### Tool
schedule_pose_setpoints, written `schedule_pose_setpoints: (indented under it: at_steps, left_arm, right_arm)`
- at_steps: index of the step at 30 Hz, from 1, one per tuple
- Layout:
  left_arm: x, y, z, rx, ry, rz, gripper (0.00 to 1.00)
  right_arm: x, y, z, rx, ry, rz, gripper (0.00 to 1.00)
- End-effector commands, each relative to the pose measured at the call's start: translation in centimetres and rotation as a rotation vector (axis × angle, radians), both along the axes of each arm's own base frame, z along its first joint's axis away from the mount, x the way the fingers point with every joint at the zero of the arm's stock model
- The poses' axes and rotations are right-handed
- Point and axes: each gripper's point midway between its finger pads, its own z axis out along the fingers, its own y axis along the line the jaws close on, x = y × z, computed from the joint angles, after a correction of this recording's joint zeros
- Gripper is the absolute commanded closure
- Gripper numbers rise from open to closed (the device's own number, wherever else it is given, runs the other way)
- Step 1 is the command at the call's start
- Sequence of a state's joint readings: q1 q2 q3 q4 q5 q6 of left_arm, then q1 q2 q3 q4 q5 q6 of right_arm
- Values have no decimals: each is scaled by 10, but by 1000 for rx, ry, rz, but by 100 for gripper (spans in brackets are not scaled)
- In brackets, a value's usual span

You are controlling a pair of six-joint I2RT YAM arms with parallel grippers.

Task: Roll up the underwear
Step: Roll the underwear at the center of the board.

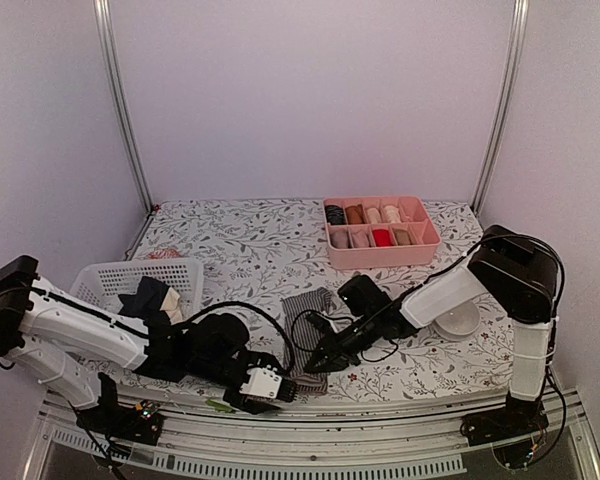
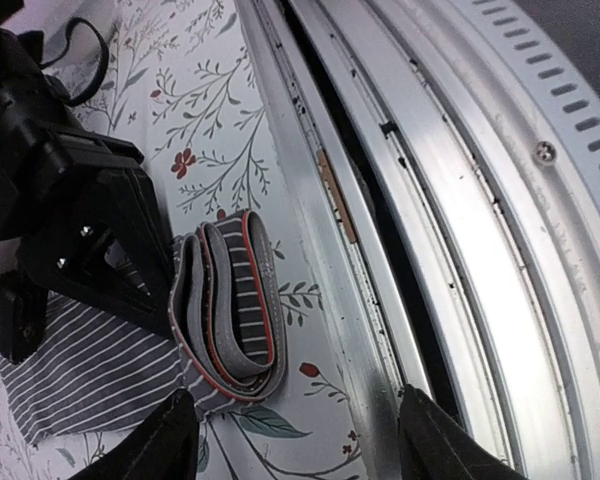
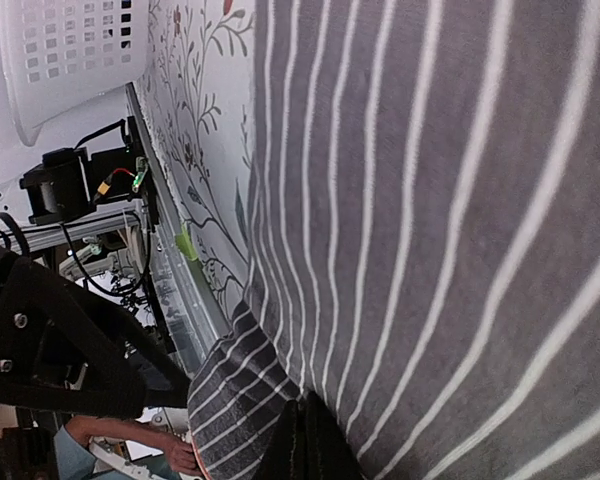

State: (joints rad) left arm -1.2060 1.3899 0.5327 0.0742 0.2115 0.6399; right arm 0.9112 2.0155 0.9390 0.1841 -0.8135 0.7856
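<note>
The grey-and-white striped underwear (image 1: 307, 308) lies flat near the table's front edge, its near end rolled into a loose coil edged in red (image 2: 232, 312). My right gripper (image 1: 322, 358) rests on the cloth just behind that coil, with its fingers (image 3: 310, 440) pressed together on a fold of the striped cloth (image 3: 430, 200). My left gripper (image 2: 300, 450) is open, one finger (image 2: 165, 440) over the cloth's edge and the other over the metal rail; the coil lies just ahead of them, not between them. More underwear, dark (image 1: 148, 297) and cream (image 1: 176, 306), sits in the basket.
A white mesh basket (image 1: 110, 278) stands at the left. A pink divided tray (image 1: 382, 258) holding rolled items is at the back right. A white round object (image 1: 458, 320) lies by the right arm. The metal front rail (image 2: 460, 200) runs right beside my left gripper.
</note>
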Motion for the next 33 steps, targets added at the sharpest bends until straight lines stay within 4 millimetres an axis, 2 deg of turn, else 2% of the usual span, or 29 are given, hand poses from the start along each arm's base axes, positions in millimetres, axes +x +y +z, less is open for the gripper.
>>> schedule_pose_setpoints:
  at_steps: [1,4,9,12,15,19,21,23,25,27,29,33]
  left_arm:
    - [19,-24,2,-37,-123,43,32]
    - [27,-30,-5,-24,-152,60,34]
    - [34,-35,-17,-2,-181,65,40]
    - [35,-34,-30,39,-187,54,51]
    - [31,-30,-39,73,-168,41,55]
    - [30,-24,-43,101,-156,42,71]
    - [28,-23,-42,106,-150,40,82]
    - [24,-23,-39,109,-111,31,94]
    - [18,-21,-35,110,-26,16,100]
    - [16,-24,-27,102,60,13,100]
    - [20,-23,-22,103,146,26,100]
    - [20,-22,-13,120,325,-10,100]
  right_arm:
    - [-5,-14,-33,-70,12,-8,99]
    - [-7,-19,-45,-93,19,-3,100]
    - [-10,-22,-53,-104,28,3,100]
    - [-12,-22,-53,-97,35,11,100]
    - [-16,-18,-45,-78,31,22,100]
    - [-28,-16,-47,-84,42,43,100]
    - [-30,-17,-47,-84,41,39,100]
    - [-25,-17,-40,-81,21,26,100]
    - [-16,-21,-29,-68,-23,0,100]
    - [0,-25,-6,-37,-97,-47,93]
    - [13,-34,12,-33,-191,-91,75]
    - [28,-51,44,-34,-394,-129,56]
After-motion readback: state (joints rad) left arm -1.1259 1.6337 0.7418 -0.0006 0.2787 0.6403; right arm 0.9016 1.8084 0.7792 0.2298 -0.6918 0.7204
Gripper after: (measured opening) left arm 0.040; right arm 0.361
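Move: The rolled near end of the underwear lies about 3 cm ahead of the open left hand, 5 cm to its right and 4 cm below; the green strip at the table edge is some 12 cm to this hand's left, 2 cm back and 5 cm below. From the shut right hand, down at the cloth just beyond the folds, the rolled end is about 3 cm back and 1 cm left at fingertip height, and the flat rest of the underwear has its middle some 6 cm ahead and 1 cm left. While the right hand stays low with shut fingertips on the cloth just beyond the folds, the left hand sinks nearly 4 cm as it goes about 3 cm forward and 3 cm right to the rolled end, then closes from wide open to pinch the stacked folds and starts to lift about 2 cm, its wrist tilting some 15 degrees. Only once the left has its grip does the right come off the cloth, going up and to its right about 3 cm each way and partly opening its fingers. ##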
